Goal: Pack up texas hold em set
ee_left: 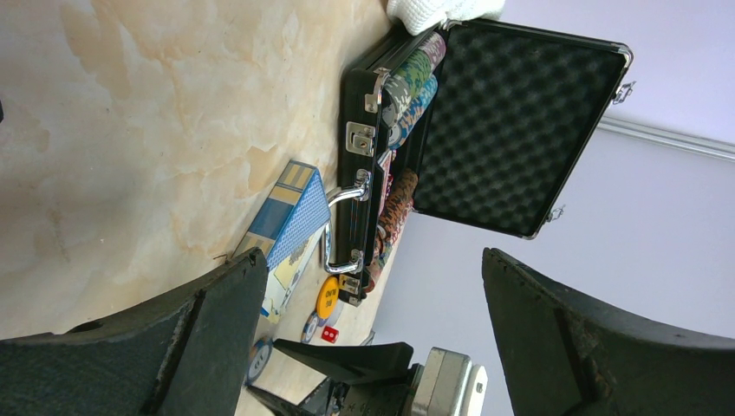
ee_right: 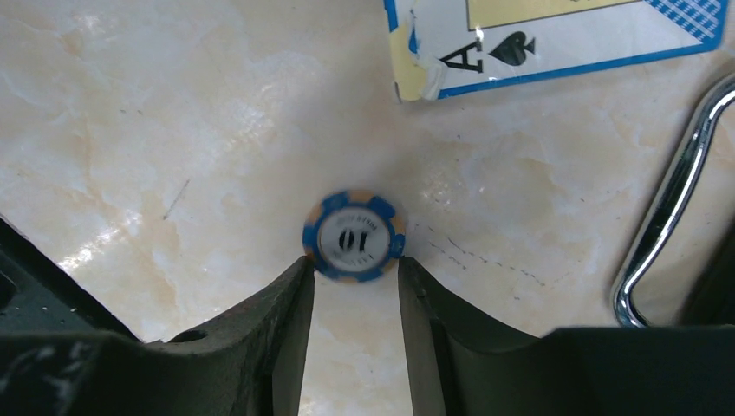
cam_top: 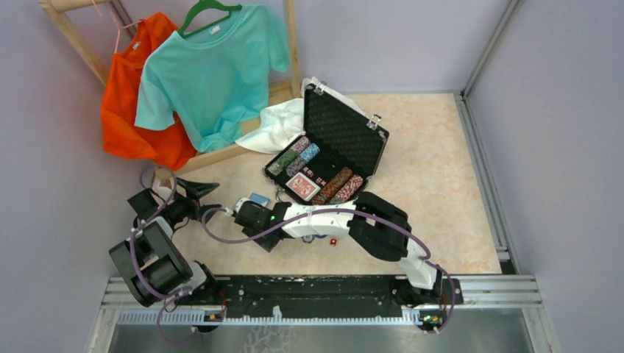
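Observation:
The black case [cam_top: 346, 132] stands open at the table's middle, with rows of multicoloured chips [cam_top: 335, 184] and a red card deck [cam_top: 302, 187] in its tray. A blue card deck [ee_right: 555, 35] lies on the table in front of it. My right gripper [ee_right: 354, 264] reaches left across the table, its fingertips pressing both sides of a blue poker chip [ee_right: 354, 236] marked 10. My left gripper [ee_left: 373, 256] is open wide and empty, aimed at the case [ee_left: 511, 121] from the left. A yellow round button [ee_left: 327, 297] and a red die [ee_left: 330, 334] lie by the case's handle.
A white cloth [cam_top: 283, 125] lies behind the case. A wooden rack [cam_top: 291, 44] at the back left holds a teal shirt [cam_top: 213, 73] and an orange shirt [cam_top: 136, 110]. The case's chrome handle [ee_right: 667, 199] is just right of my right gripper. A red die [cam_top: 333, 242] sits under the right arm.

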Tool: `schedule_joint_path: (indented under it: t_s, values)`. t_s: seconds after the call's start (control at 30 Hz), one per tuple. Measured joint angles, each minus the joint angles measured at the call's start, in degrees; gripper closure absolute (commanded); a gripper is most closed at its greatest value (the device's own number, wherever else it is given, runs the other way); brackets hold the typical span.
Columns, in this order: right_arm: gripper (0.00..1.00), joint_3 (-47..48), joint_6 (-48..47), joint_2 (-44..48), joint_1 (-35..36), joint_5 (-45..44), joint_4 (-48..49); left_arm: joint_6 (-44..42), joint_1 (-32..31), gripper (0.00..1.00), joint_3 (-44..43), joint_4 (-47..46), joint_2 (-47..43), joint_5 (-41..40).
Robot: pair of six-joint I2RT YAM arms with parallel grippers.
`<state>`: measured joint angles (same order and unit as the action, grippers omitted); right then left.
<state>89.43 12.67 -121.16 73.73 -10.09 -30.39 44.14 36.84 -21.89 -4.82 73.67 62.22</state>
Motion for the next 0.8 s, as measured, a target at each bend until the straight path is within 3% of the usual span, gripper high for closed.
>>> schedule_joint_path:
  t_s: [0.3, 0.57, 0.8]
  values:
    - [0.59, -0.2, -0.4, 0.7, -1.0, -1.4, -2.0, 0.0, 0.0, 0.02, 0.0, 0.0, 0.0, 0.0]
    - [0.40, -0.8, -0.6, 2.3, -1.5, -1.6, -1.7, -0.2, -0.2, 0.02, 0.0, 0.3, -0.1, 0.0]
    - [0.37, 3.1, -1.1, 1.0, -1.5, -0.7, -2.1, 0.0, -0.2, 0.02, 0.0, 0.3, 0.4, 0.4]
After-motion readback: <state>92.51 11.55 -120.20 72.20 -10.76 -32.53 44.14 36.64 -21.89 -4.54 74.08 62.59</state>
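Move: The poker chip is between the right hand's fingertips, its middle about 1 cm ahead of, 1 cm left of and 2 cm below the hand point. From this hand the blue card box lies some 8 cm ahead and 5 cm left, the next chip about 10 cm right and level, and the briefcase handle roughly 13 cm ahead and 2 cm right. From the idle left hand the chip is about 11 cm back, 18 cm right and 9 cm down. Forward and to the right the right hand first creeps, about 1.5 cm each way, with the chip still pinched between the fingertips at the outset; then it rises about 2 cm, swings back left by nearly as much and opens the fingers from under half to about two-thirds, letting go of the chip. The fingers stay pointing steeply down. ##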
